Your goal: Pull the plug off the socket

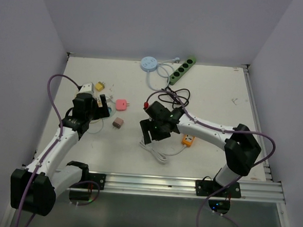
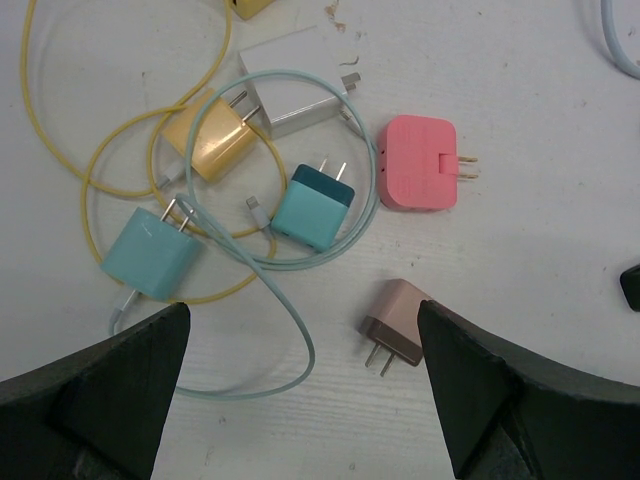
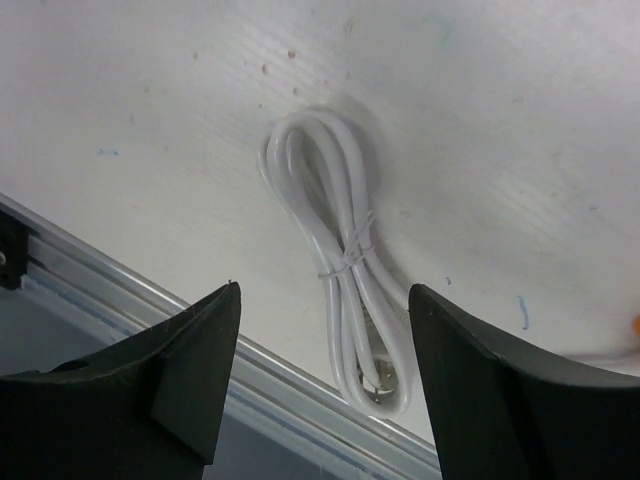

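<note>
A green power strip (image 1: 182, 70) lies at the far edge, with a black cable (image 1: 170, 96) coiled in front of it. A round light-blue socket (image 1: 149, 64) lies to its left with a white plug (image 1: 174, 59) beside it. A small orange socket (image 1: 188, 140) lies under my right arm. My right gripper (image 1: 154, 135) (image 3: 325, 300) is open and empty over a tied white cable bundle (image 3: 345, 258). My left gripper (image 1: 103, 108) (image 2: 303, 330) is open and empty over loose chargers. Whether a plug sits in any socket I cannot tell.
Under the left gripper lie a pink adapter (image 2: 418, 162), a brown charger (image 2: 397, 325), a teal charger (image 2: 313, 207), a light-blue charger (image 2: 153, 253), a yellow charger (image 2: 212, 143) and a white one (image 2: 295, 82), with yellow and pale-blue cables. An aluminium rail (image 1: 188, 185) runs along the near edge.
</note>
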`<state>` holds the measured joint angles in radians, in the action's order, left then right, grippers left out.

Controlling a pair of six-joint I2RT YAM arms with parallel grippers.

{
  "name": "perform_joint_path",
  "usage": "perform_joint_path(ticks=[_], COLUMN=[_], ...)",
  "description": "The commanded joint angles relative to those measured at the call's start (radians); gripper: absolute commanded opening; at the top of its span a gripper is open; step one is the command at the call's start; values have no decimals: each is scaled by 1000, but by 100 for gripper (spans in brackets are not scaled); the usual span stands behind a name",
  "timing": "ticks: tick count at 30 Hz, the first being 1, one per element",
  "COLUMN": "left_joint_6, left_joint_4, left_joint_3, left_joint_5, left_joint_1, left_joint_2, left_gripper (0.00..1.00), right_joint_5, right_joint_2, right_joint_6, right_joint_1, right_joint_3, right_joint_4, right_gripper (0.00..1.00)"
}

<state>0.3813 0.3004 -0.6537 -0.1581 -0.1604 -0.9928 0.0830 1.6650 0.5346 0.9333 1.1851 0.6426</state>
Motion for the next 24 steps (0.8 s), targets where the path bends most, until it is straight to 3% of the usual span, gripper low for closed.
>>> perform_joint_path(ticks=[1, 5, 13, 19, 24], left_joint_6=[-13, -18, -24, -24, -25], left_joint_4=[-46, -46, -50, -57, -58], left_joint_3=[3, 9, 9, 5, 2], left_joint_5=[12, 12, 6, 25, 23], left_joint_1=[-13, -28, -57, -59, -59], left_joint_2=[-6, -3, -12, -29, -29], left_gripper=[99, 99, 99, 99, 99], right_joint_5=[-191, -357, -506, -487, -425], right_joint_2=[-77, -140, -298, -295, -219], right_joint_6=[-25, 11, 140, 214, 255], right_joint_1=[-8, -111, -381, -445, -453], right_joint_3=[113, 116, -25, -71, -90], right_joint_4=[109, 202, 278, 249, 175], right_gripper=[72, 74, 79, 94, 90])
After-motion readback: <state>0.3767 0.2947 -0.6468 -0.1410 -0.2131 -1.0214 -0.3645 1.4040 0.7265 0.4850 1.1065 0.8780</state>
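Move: From the right gripper the yellow plug stands about 8 cm ahead, 21 cm to the right and some 3 cm lower, mounted on the orange socket, whose middle lies a centimetre nearer the base and lower. The white cable bundle lies just below, about 2 cm back and 4 cm right; the black plug is roughly 15 cm ahead, 5 cm right. From the left gripper the yellow plug is about 42 cm right, 4 cm back. Lift the right gripper clear of the white cable bundle, rising and reaching forward first, then sweep it about 21 cm right towards the yellow plug and sink some 3 cm above it. Turn the wrist clockwise about 45 degrees on the way and spread the already parted fingers wider. Let the left gripper drift 2 cm right, fingers still open. ##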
